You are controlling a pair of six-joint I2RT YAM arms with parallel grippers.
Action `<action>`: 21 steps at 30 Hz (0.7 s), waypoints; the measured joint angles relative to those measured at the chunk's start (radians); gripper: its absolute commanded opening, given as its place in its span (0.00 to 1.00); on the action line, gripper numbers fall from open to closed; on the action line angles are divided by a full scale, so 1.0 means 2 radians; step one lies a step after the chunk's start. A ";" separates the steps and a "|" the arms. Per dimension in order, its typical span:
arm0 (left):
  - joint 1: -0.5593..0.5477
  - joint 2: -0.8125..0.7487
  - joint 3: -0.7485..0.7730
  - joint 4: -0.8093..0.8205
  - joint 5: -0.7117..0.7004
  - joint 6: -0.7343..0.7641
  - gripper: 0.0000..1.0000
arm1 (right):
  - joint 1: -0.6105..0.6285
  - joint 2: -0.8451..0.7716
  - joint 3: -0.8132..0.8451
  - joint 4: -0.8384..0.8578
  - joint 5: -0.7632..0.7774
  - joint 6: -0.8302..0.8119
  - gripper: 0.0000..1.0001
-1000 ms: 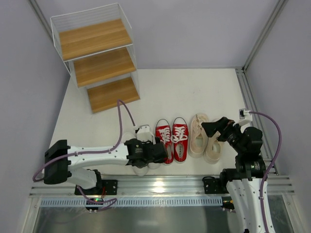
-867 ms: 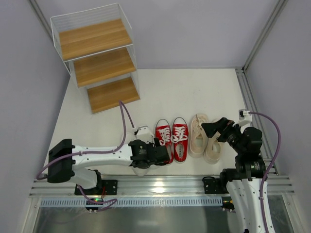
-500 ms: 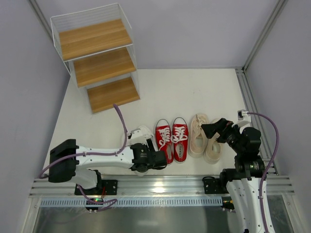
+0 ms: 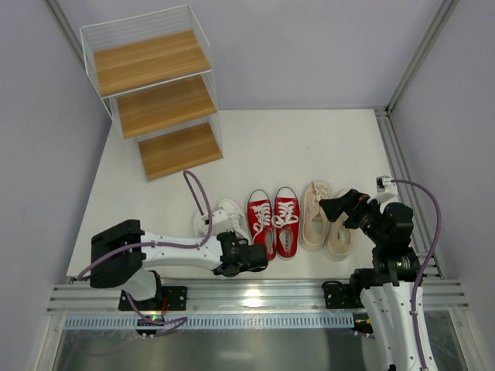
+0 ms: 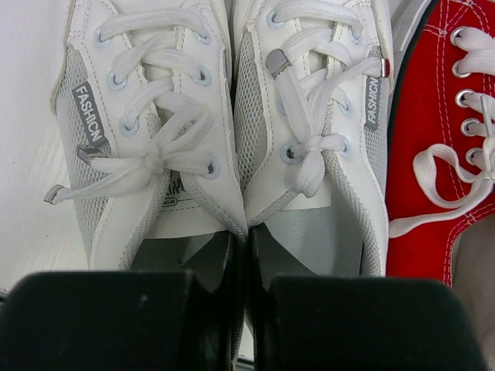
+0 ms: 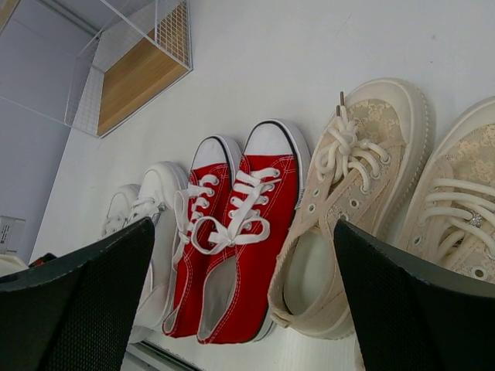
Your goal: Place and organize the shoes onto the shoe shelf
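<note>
The white shoes stand side by side, toes away from me, left of the red shoes. My left gripper is at their heels, one finger inside each opening, shut on the two inner walls pressed together; in the top view it is at the near end of the white pair. My right gripper is open wide and empty, hovering above the cream-beige shoes; the top view shows it over that pair. The shoe shelf stands bare at the far left.
The red pair lies between the white pair and the beige pair, all close together. The shelf's lowest board shows far off. A metal rail runs along the near edge; grey walls close in both sides.
My left gripper has drawn back from over the white shoes to their heels and lowered, uncovering the pair's toes. The right arm has hardly moved.
</note>
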 measured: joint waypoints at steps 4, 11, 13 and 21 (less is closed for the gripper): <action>0.000 0.012 0.008 0.000 -0.006 0.004 0.00 | 0.000 0.001 -0.002 0.000 -0.001 -0.001 0.97; 0.012 -0.002 0.002 -0.016 -0.025 0.020 0.00 | 0.000 0.009 -0.003 0.001 -0.002 -0.003 0.97; 0.025 -0.008 0.000 -0.037 -0.041 0.024 0.00 | 0.000 0.013 -0.004 0.004 -0.003 -0.003 0.97; 0.098 -0.119 -0.024 -0.050 -0.095 0.130 0.00 | 0.000 0.024 -0.010 0.014 -0.009 -0.003 0.97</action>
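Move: The left hand already holds the pair of white shoes by their touching inner sides. From it, the middle of the shoe shelf's bottom board lies about 38 cm ahead and 19 cm to the left, at roughly the hand's height. The left red shoe sits some 6 cm ahead and 11 cm to the right, the right red shoe equally far ahead and 19 cm right, both slightly lower. From the idle right hand, that board is about 28 cm ahead, 50 cm left and 15 cm below. Keeping its pinch on the inner walls of both white shoes, the left hand all but waits, then picks up speed, carrying the pair left about 8 cm, with a rise of some 6 cm and nearly as much forward, away from the red shoes and towards the shelf. Its fingers stay shut while the wrist tips them up and rolls its left side upward, each by about 10 degrees. ##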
